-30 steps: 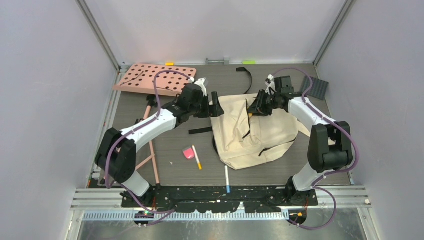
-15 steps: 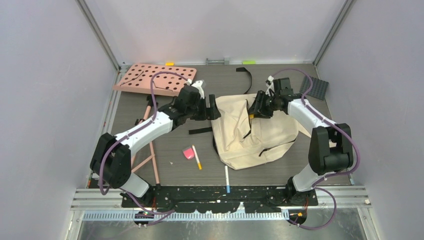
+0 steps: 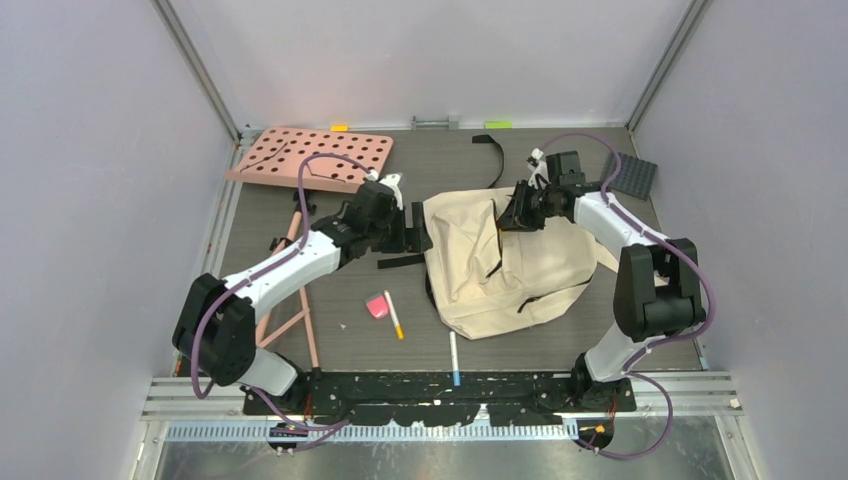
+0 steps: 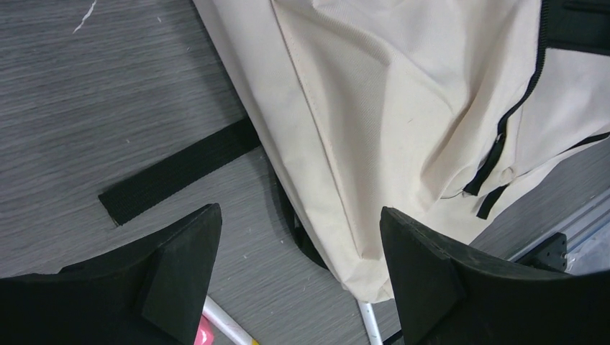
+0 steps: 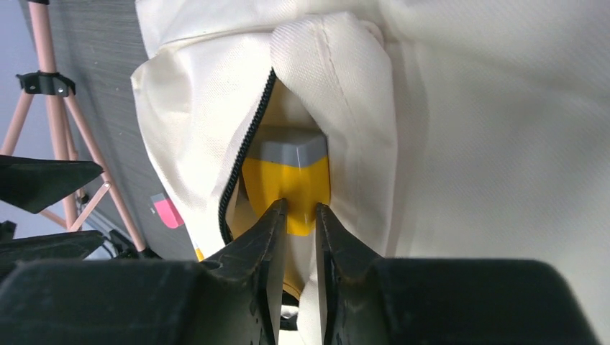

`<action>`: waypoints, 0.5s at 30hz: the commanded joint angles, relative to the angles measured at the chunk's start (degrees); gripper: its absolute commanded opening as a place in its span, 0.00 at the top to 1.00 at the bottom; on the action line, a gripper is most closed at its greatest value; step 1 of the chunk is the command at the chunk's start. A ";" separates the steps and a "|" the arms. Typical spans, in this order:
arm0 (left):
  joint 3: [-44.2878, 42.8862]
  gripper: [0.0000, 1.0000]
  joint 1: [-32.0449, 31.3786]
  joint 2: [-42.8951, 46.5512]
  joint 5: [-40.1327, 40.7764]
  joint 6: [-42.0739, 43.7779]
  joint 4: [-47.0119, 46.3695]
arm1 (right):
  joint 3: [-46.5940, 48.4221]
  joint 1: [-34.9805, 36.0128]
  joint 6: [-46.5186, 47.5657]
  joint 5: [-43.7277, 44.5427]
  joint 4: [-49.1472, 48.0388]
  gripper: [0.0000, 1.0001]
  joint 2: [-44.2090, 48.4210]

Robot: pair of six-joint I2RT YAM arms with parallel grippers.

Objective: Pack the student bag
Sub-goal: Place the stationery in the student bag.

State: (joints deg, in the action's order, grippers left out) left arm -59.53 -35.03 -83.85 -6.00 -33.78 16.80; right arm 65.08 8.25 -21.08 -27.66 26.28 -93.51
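Observation:
The student bag (image 3: 530,275), cream with black zips and straps, lies right of the table's middle. My right gripper (image 3: 507,213) is at its open zipper mouth near the top. In the right wrist view its narrow jaws (image 5: 297,214) are just in front of a yellow block with a grey cap (image 5: 288,172) that sits inside the bag's opening (image 5: 460,144). My left gripper (image 3: 420,230) hovers open just left of the bag. In the left wrist view its fingers (image 4: 298,266) straddle bare table and the bag's lower corner (image 4: 374,108), gripping nothing.
A pink perforated board (image 3: 310,157) lies at the back left and a pink tripod (image 3: 300,300) along the left side. A pink eraser (image 3: 377,306), a yellow-tipped pen (image 3: 394,315) and a white pen (image 3: 454,358) lie in front. A loose black strap (image 3: 400,261) and a dark pad (image 3: 630,172) are nearby.
My left gripper has drawn back left and nearer, off the bag's upper left edge. The right gripper has stayed at the bag's opening, shifting slightly.

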 commanded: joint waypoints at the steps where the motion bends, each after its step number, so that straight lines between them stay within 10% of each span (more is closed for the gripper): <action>1: 0.46 0.17 0.06 2.52 0.79 2.33 2.49 | 3.04 0.95 2.03 -4.96 -0.43 0.77 -2.93; 15: 4.83 0.16 0.06 5.59 3.08 7.82 13.69 | 1.75 3.06 -0.76 -4.43 -3.94 0.74 -2.89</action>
State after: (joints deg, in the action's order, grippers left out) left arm -55.72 -35.03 -81.52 -4.25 -27.70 26.11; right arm 67.61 10.81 -21.45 -34.39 23.49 -98.19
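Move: The yellow eraser is already in the student bag's opening at the right fingertips, about 1 cm ahead, 1 cm left and 2 cm below; the zip edge is 3 cm left, 1 cm ahead, and the zip pull 3 cm left, 10 cm back. From the empty left hand the pink eraser lies about 10 cm left, 13 cm back and 12 cm below, the yellow-ended marker 6 cm left, 16 cm back, the black strap 4 cm left, 4 cm back. The yellow eraser, still at the right hand's narrowly opened fingertips, is pushed about 3.5 cm to the left, under the zip edge, the hand turning slightly counter-clockwise and easing to a stop. The left hand, fingers still wide, backs off from the bag towards the pink eraser, about 3.5 cm each left, back and down, its fingers tipping some 10 degrees steeper. ##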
